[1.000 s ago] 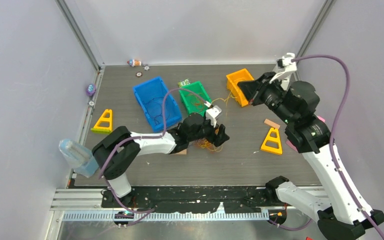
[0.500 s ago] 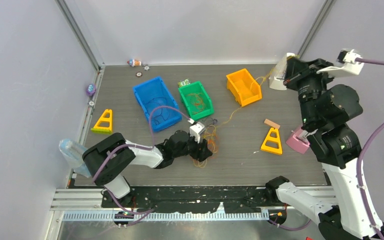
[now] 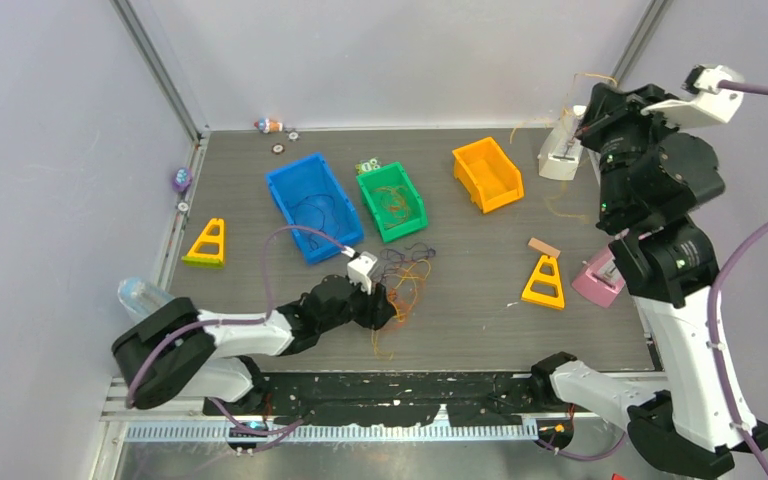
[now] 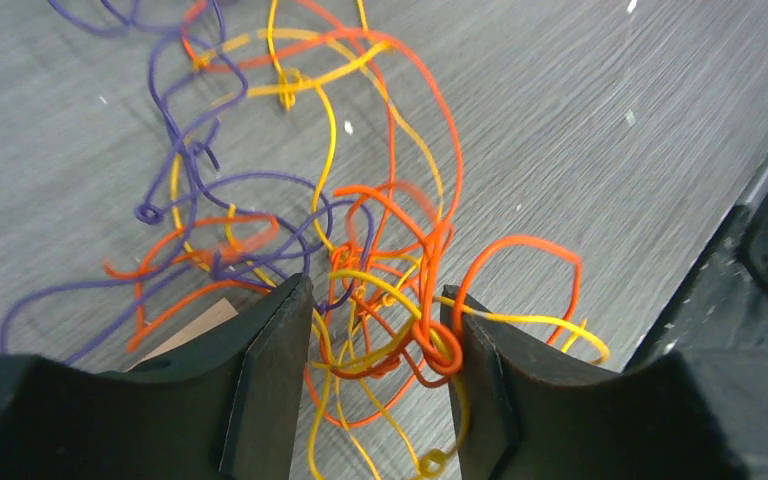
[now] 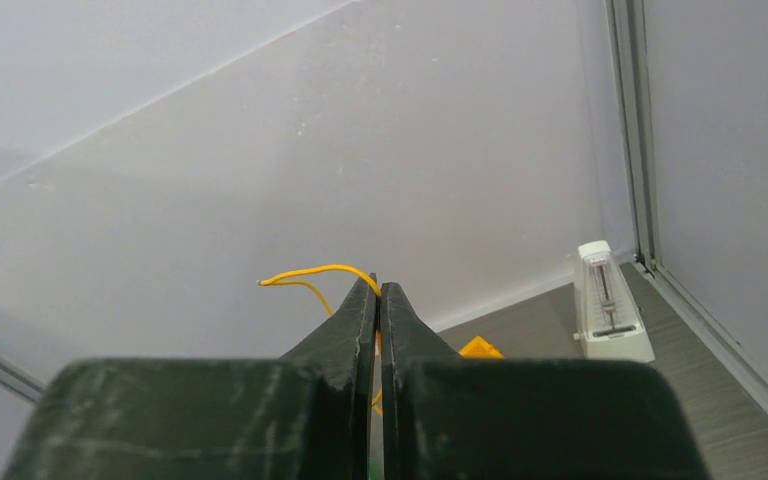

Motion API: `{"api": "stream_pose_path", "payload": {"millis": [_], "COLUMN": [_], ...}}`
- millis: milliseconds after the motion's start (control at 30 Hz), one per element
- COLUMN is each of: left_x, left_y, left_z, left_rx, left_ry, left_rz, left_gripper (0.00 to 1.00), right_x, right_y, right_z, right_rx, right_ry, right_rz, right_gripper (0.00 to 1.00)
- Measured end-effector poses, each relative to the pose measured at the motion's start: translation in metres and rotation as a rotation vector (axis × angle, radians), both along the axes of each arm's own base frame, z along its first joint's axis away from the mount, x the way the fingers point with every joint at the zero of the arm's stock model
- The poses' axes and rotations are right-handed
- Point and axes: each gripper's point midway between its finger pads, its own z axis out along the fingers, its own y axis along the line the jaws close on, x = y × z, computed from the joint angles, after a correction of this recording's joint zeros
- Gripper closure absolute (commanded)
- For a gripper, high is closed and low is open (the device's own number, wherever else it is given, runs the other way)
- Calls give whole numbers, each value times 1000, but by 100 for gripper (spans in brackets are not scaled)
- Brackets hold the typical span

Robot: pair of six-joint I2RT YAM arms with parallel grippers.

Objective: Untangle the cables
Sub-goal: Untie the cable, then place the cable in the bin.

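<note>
The cables (image 3: pixel 406 277) lie as a loose tangle of orange, yellow and purple strands on the table's middle front. In the left wrist view the cables (image 4: pixel 360 215) spread over the grey surface. My left gripper (image 3: pixel 384 306) is low at the tangle's near edge. Its jaws (image 4: pixel 375 335) stand open, with orange and yellow loops lying between them. My right gripper (image 3: pixel 587 126) is raised high at the back right. It is shut (image 5: pixel 378 300) on a yellow cable (image 5: pixel 312 271) whose end curls above the fingertips. The thin yellow strand (image 3: pixel 592 77) shows faintly there.
A blue bin (image 3: pixel 282 192), a green bin (image 3: pixel 417 203) and an orange bin (image 3: pixel 487 173), the first two holding cables, stand at the back. Yellow triangle stands (image 3: pixel 207 243) (image 3: pixel 543 282), a wooden block (image 3: pixel 543 247), a white metronome (image 3: pixel 560 155), a pink metronome (image 3: pixel 597 280) and a clear bottle (image 3: pixel 145 298) stand around.
My right arm swung up and right from the orange bin, drawing the yellow cable out of the tangle. My left gripper drew back toward the near edge, and the tangle spread out.
</note>
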Motion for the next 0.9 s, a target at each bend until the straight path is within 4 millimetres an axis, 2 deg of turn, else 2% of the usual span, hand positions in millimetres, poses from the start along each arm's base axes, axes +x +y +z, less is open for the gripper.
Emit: {"api": "stream_pose_path", "payload": {"millis": [233,300,400,500,633,900], "left_x": [5,7,10,15,21,34], "left_y": [7,11,19,32,45,82], "left_z": [55,67,75,77,88,117], "left_rx": [-50,-47,-23,35,73,67], "left_ry": [-99,-129,-158,-169,-175,-148], "left_rz": [22,28,51,95,154,289], "left_gripper": [47,43,31,20,10,5], "right_x": [47,65,85,103,126,173], "right_y": [4,8,13,18,24,24], "right_z": [-46,-67,-85,-92,-94,-90], "right_rx": [-37,-51,-58,-53,-52,-65], "right_ry": [119,170,212,215,215,209], "right_rz": [-36,-31,-17,10,45,59], "right_gripper": [95,95,95,95,95,95]}}
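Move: The orange and yellow tangle lies at the left hand's fingertips, its middle roughly 5 cm ahead, 3 cm right and 3 cm below; a wooden block is about 4 cm ahead and 7 cm left. The right hand, high up with a yellow cable pinched in it, has the orange box some 31 cm ahead, 5 cm left and 52 cm below; the metronome stands about 37 cm ahead and 16 cm right, the green box 26 cm ahead and 30 cm left. The left fingers come free of the tangle, going up and then also left, about 12 cm up and 8 cm left in all, opening from half to nearly wide while the hand turns some 15 degrees counter-clockwise. The right hand keeps its pinch on the yellow cable and carries it about 17 cm forward towards the orange box, sinking 9 cm at first with a slight downward tip, then staying level. ##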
